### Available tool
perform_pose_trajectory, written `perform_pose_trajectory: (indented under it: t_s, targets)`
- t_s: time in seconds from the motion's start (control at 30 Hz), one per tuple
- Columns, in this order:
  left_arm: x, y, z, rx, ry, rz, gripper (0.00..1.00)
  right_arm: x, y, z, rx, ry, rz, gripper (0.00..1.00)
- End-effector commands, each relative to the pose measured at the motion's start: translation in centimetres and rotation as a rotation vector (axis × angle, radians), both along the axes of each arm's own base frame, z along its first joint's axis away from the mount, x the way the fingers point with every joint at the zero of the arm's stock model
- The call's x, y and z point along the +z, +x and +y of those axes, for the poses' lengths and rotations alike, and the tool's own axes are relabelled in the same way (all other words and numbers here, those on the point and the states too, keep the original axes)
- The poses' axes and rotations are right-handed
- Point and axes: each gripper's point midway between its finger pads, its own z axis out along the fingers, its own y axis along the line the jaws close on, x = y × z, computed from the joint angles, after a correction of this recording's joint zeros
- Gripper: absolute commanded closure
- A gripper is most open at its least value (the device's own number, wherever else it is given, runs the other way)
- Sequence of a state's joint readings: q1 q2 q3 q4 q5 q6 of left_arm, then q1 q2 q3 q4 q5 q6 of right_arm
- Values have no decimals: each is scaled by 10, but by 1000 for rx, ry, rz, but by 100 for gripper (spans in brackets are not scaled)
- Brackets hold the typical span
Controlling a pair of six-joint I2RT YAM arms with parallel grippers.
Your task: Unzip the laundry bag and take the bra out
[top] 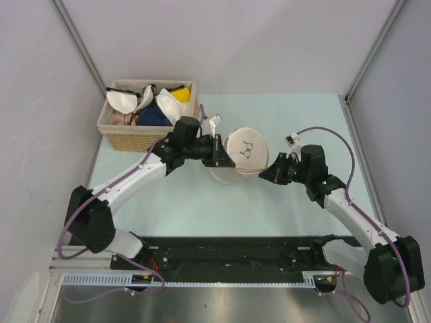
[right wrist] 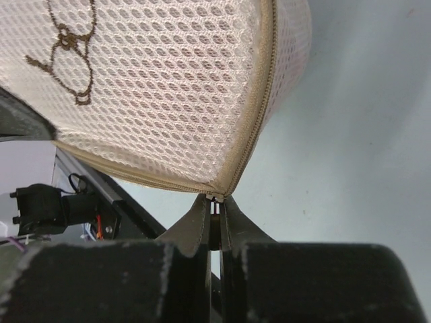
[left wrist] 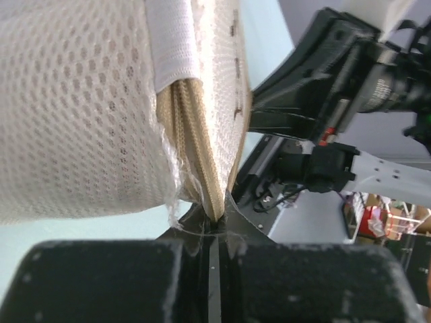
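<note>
The laundry bag is a cream mesh round pouch with a dark bra drawing on its face, held tilted above the table between both arms. My left gripper is shut on the bag's zipper seam at its left rim; the pinched tan seam shows in the left wrist view. My right gripper is shut on the zipper pull at the bag's lower right rim. The mesh fills the upper left of the right wrist view. The zipper looks closed. The red bra is hidden.
A wicker basket with white, yellow and dark blue bras stands at the back left. A grey wall runs along the left and back. The pale table lies below the bag.
</note>
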State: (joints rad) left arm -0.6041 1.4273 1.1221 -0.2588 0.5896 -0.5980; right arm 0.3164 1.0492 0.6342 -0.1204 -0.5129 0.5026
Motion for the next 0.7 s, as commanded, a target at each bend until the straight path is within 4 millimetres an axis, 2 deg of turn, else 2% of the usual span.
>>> perform_pose_trajectory:
  t_s: [0.0,0.03,0.07,0.1,0.13,0.17,0.2,0.23,0.27,0.3,0.33,0.37,0.43,0.47,0.5,0.63,0.67]
  targets:
    - [-9,25,0,-53,57,-48,100,-3,17,-25,-160,-63,5,100]
    - [-20,28,-3,-51,77,-10,99,-4,16,-24,-209,-31,56,100]
    - [-13,31,-7,-59,56,-18,93,-3,16,-22,-225,-11,67,100]
    - [-3,35,-12,-40,14,-27,70,-2,15,-20,-247,8,87,100]
    - [7,38,-12,-17,-6,-52,54,2,14,-17,-280,43,113,100]
    - [9,41,-11,10,-5,-63,39,2,13,-13,-308,43,117,100]
    - [11,44,-7,42,9,-63,19,3,12,-10,-325,55,120,100]
    - [13,50,-1,94,32,-80,13,7,11,-7,-354,85,136,100]
    - [21,48,3,114,28,-95,5,9,10,0,-350,101,121,100]
    - [21,46,6,135,22,-88,0,10,10,4,-351,114,119,100]
    - [22,44,8,153,15,-83,0,9,11,7,-355,120,126,100]
    - [20,33,14,162,3,-68,0,9,12,11,-361,125,124,100]
    - [23,24,12,190,-62,-12,0,4,14,14,-375,121,135,100]
    - [14,13,12,186,-75,19,0,5,14,18,-370,126,133,100]
    - [18,12,10,212,-113,48,0,4,15,19,-370,125,131,100]
    - [7,10,1,262,-169,150,0,-3,16,23,-360,111,138,100]
    - [13,11,-6,247,-196,153,0,-5,17,23,-361,103,141,100]
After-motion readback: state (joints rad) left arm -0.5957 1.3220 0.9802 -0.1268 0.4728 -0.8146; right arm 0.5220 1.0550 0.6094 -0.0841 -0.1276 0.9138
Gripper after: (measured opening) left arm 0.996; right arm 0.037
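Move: The laundry bag hangs between the two grippers, each already shut on its zipped rim. The bag's middle lies about 3 cm ahead of the left hand, 3 cm to its right and 5 cm lower. From the right hand that middle is some 3 cm ahead, 5 cm to the left and 1 cm up. The wicker basket stands roughly 20 cm ahead of the left hand, 28 cm to its left and 15 cm below. Dip the left gripper some 4 cm forward and down with the bag's rim in its fingers, opening them wide on the way to let the rim go, then draw back and up about 3 cm. Keep the right gripper pinched on the rim, turning it nearly 20 degrees clockwise and tipping it slightly down as it ends a couple of centimetres left. ##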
